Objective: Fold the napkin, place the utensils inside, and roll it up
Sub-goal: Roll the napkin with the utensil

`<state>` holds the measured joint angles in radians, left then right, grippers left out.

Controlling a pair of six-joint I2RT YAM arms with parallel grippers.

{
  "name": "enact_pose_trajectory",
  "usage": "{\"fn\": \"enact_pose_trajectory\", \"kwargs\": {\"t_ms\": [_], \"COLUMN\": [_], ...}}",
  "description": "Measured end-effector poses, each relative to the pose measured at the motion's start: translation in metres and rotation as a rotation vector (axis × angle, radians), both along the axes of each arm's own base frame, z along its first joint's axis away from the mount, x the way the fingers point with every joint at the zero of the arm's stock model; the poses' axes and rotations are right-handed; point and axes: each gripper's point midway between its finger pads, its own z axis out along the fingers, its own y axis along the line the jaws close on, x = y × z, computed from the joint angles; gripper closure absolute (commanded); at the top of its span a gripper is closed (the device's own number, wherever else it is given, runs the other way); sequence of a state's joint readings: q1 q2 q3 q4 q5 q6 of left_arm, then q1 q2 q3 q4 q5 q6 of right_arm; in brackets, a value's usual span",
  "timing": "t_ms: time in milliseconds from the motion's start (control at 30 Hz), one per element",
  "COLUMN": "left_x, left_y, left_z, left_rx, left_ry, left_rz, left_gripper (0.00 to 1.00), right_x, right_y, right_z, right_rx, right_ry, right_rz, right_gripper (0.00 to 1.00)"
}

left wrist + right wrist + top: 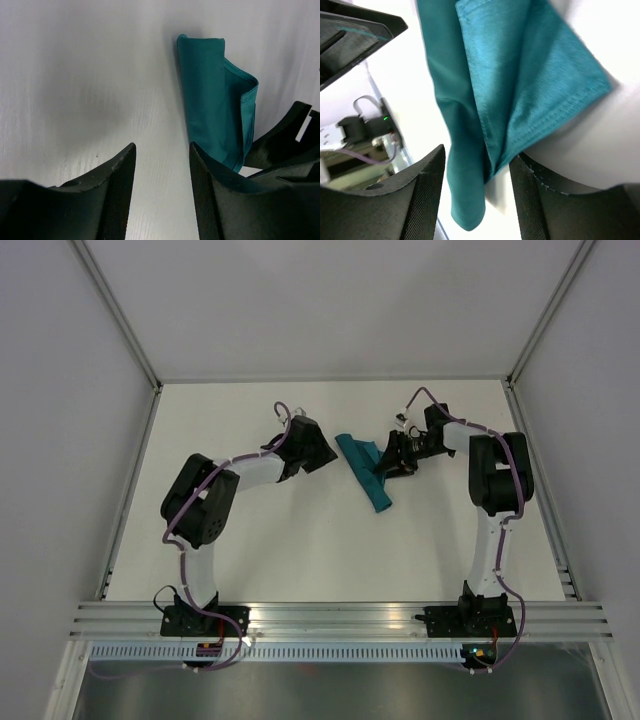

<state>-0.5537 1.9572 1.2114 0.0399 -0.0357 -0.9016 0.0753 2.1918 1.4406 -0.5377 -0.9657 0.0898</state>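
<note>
The teal napkin (365,472) lies on the white table as a long, narrow folded bundle, running diagonally between the two arms. In the left wrist view the napkin (215,95) shows layered edges at its far end. My left gripper (162,146) is open over bare table, and the bundle starts just past its right finger. My right gripper (479,152) is open with its jaws either side of the napkin (520,75), whose hanging end sits between them without being squeezed. In the top view the left gripper (326,454) and right gripper (385,466) flank the cloth. No utensils are visible.
The table is bounded by white walls with metal rails (130,480) along its left and right sides, and both arm bases sit on the near aluminium rail (340,615). The right arm's dark fingers (287,137) show at the right edge of the left wrist view.
</note>
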Motion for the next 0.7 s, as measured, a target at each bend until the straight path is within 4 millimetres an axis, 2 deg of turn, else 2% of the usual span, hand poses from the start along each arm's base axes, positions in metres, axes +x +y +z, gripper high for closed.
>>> {"fn": "enact_pose_trajectory", "kwargs": {"t_ms": [267,400,533,633,700], "left_x": [0.011,0.012,0.017,0.017,0.017], "left_y": [-0.023,-0.031,-0.039,-0.041,-0.039], "left_z": [-0.012,-0.021,-0.021,-0.021,-0.022], "left_rx": [0.005,0.005,-0.001,0.001,0.006], "left_ry": [0.009,0.027,0.027,0.032,0.035], "left_rz": [-0.008,-0.010,-0.009,-0.008,-0.004], "left_gripper": [0.50,0.51,0.51,0.51,0.50], "right_x": [0.010,0.019,0.026,0.015,0.003], "right_y": [-0.025,-0.035,-0.035,-0.007,0.015], "right_z": [0.008,0.035,0.061,0.069,0.068], "right_rx": [-0.202,-0.283,-0.371,-0.438,-0.489], "right_ry": [-0.137,-0.281,-0.440,-0.555,-0.622], "right_rz": [-0.065,-0.074,-0.062,0.019,0.081], "right_gripper": [0.40,0.42,0.43,0.43,0.43]}}
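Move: Beside the roll's left side, the left hand has the middle of the napkin roll about 7 cm to its right, 3 cm back and 3 cm below. The roll's far end is roughly 3 cm right and 5 cm ahead of it. The right hand, low at the other side, has that middle some 7 cm to its left, about level with it; the loose flap lies 3 cm left and 4 cm ahead of it. Backing off the loose flap with fingers already open, the right hand slides about 3 cm right and a little forward, lifts some 7 cm, then swings back left over the napkin while its wrist turns about 45 degrees, the fingers tipping downward and forward. Meanwhile the left hand eases 4 cm right and 2 cm down, slightly forward, fingers staying open, and brings its right fingertip onto the roll's left edge. ##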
